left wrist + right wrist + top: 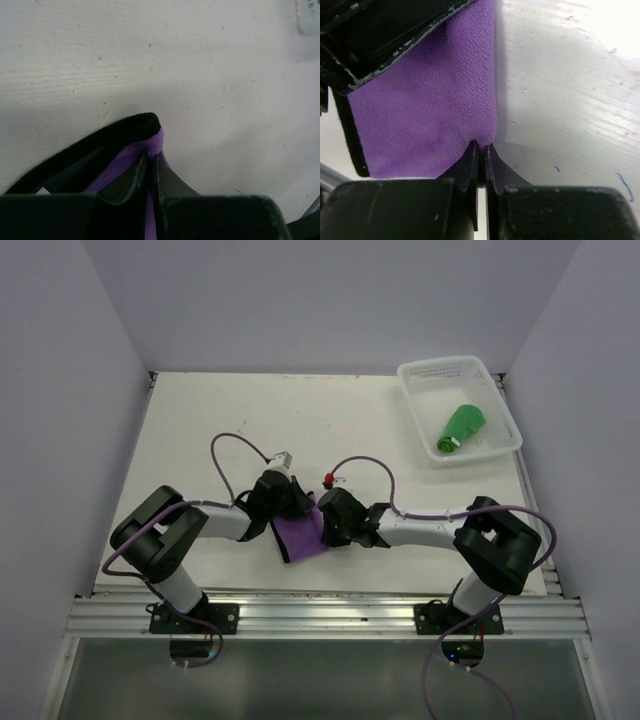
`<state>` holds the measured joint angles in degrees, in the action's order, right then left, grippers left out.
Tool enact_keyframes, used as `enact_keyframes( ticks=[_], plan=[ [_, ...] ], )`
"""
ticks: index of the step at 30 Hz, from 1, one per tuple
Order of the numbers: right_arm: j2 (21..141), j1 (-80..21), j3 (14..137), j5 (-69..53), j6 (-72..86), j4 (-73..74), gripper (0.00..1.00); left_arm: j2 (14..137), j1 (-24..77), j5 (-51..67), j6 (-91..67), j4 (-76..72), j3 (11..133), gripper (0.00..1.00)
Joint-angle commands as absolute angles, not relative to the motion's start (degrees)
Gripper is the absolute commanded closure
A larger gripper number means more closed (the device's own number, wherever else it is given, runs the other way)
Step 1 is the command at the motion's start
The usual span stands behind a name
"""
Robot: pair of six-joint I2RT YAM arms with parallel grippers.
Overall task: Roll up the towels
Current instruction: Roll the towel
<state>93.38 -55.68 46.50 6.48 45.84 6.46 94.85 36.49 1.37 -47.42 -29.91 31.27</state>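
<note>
The purple towel (301, 536) with its black edging lies near the table's front between both arms. My left gripper (297, 502) is shut on its far right corner; in the left wrist view the purple towel (150, 145) is pinched between the left gripper (151, 156) tips, the black back curling over. My right gripper (327, 523) is shut on the towel's right edge; in the right wrist view the purple towel (427, 110) bunches at the right gripper (481, 146) tips. The green towel (461, 429) lies rolled up in the basket.
A white lattice basket (430, 375) stands at the table's far right corner. The left arm's black gripper body (380, 30) fills the right wrist view's upper left. Grey walls close in the table's sides and back.
</note>
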Motion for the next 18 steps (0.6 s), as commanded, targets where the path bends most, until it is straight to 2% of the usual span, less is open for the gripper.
enact_keyframes(
  ticks=[1, 2, 4, 5, 6, 8, 13, 18],
  plan=[
    [93.8, -57.1, 48.8, 17.5, 39.3, 19.5, 1.0, 94.0, 36.5, -2.5, -45.4, -18.2, 33.7, 0.97],
    [93.7, -57.6, 50.1, 19.8, 37.5, 21.5, 1.0, 93.9, 36.5, -2.6, -45.3, -17.1, 35.3, 0.91],
    [93.9, -59.0, 51.2, 22.8, 36.2, 23.4, 1.0, 93.1, 36.2, -2.8, -44.8, -13.5, 36.8, 0.86],
    [94.1, -59.7, 52.1, 26.0, 35.2, 24.9, 1.0, 92.7, 36.3, -2.8, -44.6, -11.5, 38.3, 0.78],
    [94.4, -60.3, 52.6, 27.2, 34.9, 25.7, 1.0, 92.4, 36.2, -2.8, -44.3, -10.4, 39.0, 0.73],
    [95.4, -62.0, 53.6, 30.1, 34.6, 27.2, 1.0, 91.6, 36.0, -2.8, -43.9, -7.1, 41.0, 0.68],
    [97.3, -65.6, 54.5, 35.0, 35.3, 27.7, 1.0, 89.6, 35.3, -2.0, -43.0, -2.1, 43.8, 0.61],
    [98.3, -69.1, 55.1, 40.5, 36.4, 28.0, 1.0, 87.3, 34.7, -0.3, -42.6, 2.1, 46.6, 0.6]
  ],
)
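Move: Pinched in both grippers is the rolled right-hand edge of the purple towel. The towel's middle lies about 3 cm ahead of the right hand and 6 cm to its left, and some 6 cm back and 2 cm left of the left hand, just below both. The roll's far end is roughly 9 cm ahead and 4 cm left of the right hand; the black border is 1 cm ahead and about 11 cm left of it. Opening to nearly half its range, the left gripper lets go of the roll's far end and rises about 2 cm, easing slightly left, its fingertips still around the cloth. The right hand keeps its pinch on the near end and drags it some 3.5 cm to the right, slowing late, while the wrist rolls about 30 degrees, leaning over the towel so the fingers point down and rightward. ##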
